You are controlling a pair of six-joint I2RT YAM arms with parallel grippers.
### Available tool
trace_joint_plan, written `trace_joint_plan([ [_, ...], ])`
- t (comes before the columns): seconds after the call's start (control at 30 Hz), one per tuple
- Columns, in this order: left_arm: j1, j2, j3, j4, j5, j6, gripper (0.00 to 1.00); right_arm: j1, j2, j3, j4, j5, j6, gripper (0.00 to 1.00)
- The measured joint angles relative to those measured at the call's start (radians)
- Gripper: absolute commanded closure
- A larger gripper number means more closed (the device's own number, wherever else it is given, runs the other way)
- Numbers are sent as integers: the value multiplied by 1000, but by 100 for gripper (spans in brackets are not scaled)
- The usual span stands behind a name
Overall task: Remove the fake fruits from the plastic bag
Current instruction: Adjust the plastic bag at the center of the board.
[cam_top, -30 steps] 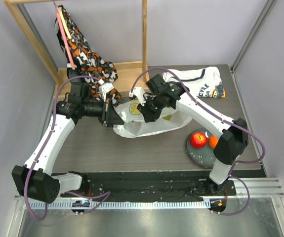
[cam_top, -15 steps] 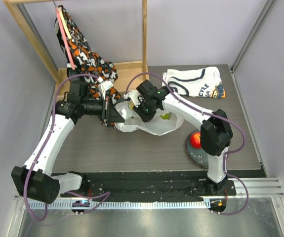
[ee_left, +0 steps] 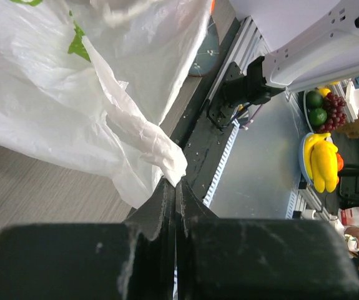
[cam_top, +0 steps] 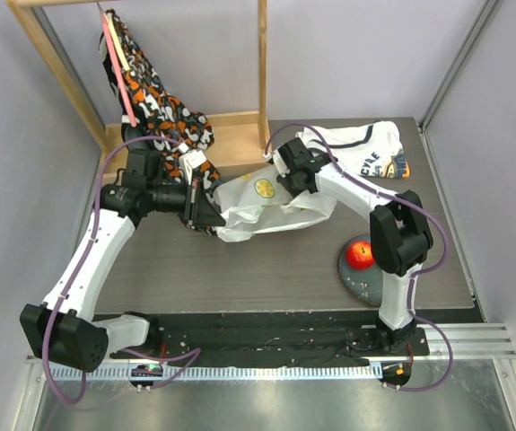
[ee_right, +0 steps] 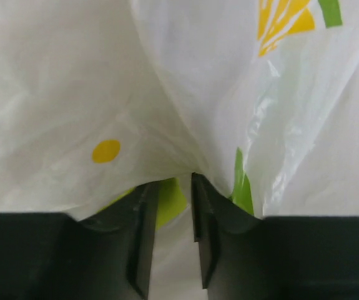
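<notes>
The plastic bag (cam_top: 259,208) lies crumpled mid-table, its citrus print facing up, between both grippers. My left gripper (cam_top: 206,214) is shut on the bag's left edge; in the left wrist view a twisted tip of the bag (ee_left: 73,112) is pinched at the left gripper (ee_left: 176,182). My right gripper (cam_top: 282,176) is partly open at the bag's far right edge. In the right wrist view, film of the bag (ee_right: 104,81) is bunched in front of the open jaws of the right gripper (ee_right: 174,178). A red apple (cam_top: 360,254) sits on a grey plate (cam_top: 354,280). Any fruits inside the bag are hidden.
A folded white shirt (cam_top: 365,148) lies at the back right. A patterned cloth (cam_top: 150,94) hangs from a wooden frame (cam_top: 262,63) at the back left. The right arm's elbow (cam_top: 401,238) stands over the plate.
The right gripper has moved from over the bag's middle to its far right edge and gone lower. The left gripper has stayed put.
</notes>
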State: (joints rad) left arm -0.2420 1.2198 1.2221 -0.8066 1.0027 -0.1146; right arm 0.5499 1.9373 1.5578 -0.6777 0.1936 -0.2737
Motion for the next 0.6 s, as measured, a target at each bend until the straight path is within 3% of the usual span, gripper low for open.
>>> trace_joint_plan([
  [0.07, 0, 0, 0, -5, 0, 5, 100, -6, 1, -2, 8, 23, -1, 40],
  [0.1, 0, 0, 0, -6, 1, 7, 100, -8, 1, -2, 16, 34, -4, 29],
  [0.2, -3, 2, 0, -5, 1, 14, 100, -13, 7, 3, 33, 58, -6, 15],
  [0.33, -25, 29, 13, -5, 1, 18, 100, -16, 45, 31, 45, 71, -9, 9],
  [0.6, -55, 117, 124, 13, -1, 13, 100, -19, 163, 137, 62, 106, -23, 8],
])
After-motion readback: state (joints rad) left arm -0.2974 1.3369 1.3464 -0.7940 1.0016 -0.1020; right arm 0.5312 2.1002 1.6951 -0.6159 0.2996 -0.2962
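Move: The green fruit lies in the bag just beyond the right fingertips, roughly 6 cm ahead, 2 cm to the left and 5 cm below, with the bag's printed wall over it. The folded towel is about 12 cm ahead and 15 cm to the right of the right hand; the red apple on the plate is some 17 cm back and 14 cm to the right. From the left hand, the green fruit is about 17 cm ahead, 19 cm to the right and 24 cm below. The right hand spreads its nearly shut fingers almost fully open and reaches about 5 cm forward inside the bag, sinking some 2 cm in the later part, towards the green fruit, with one fingertip against the bag's printed wall. The left hand keeps its pinch on the bag's corner and, after a brief wait, carries it about 2 cm forward and 2 cm to the right, rising a little at the end. ##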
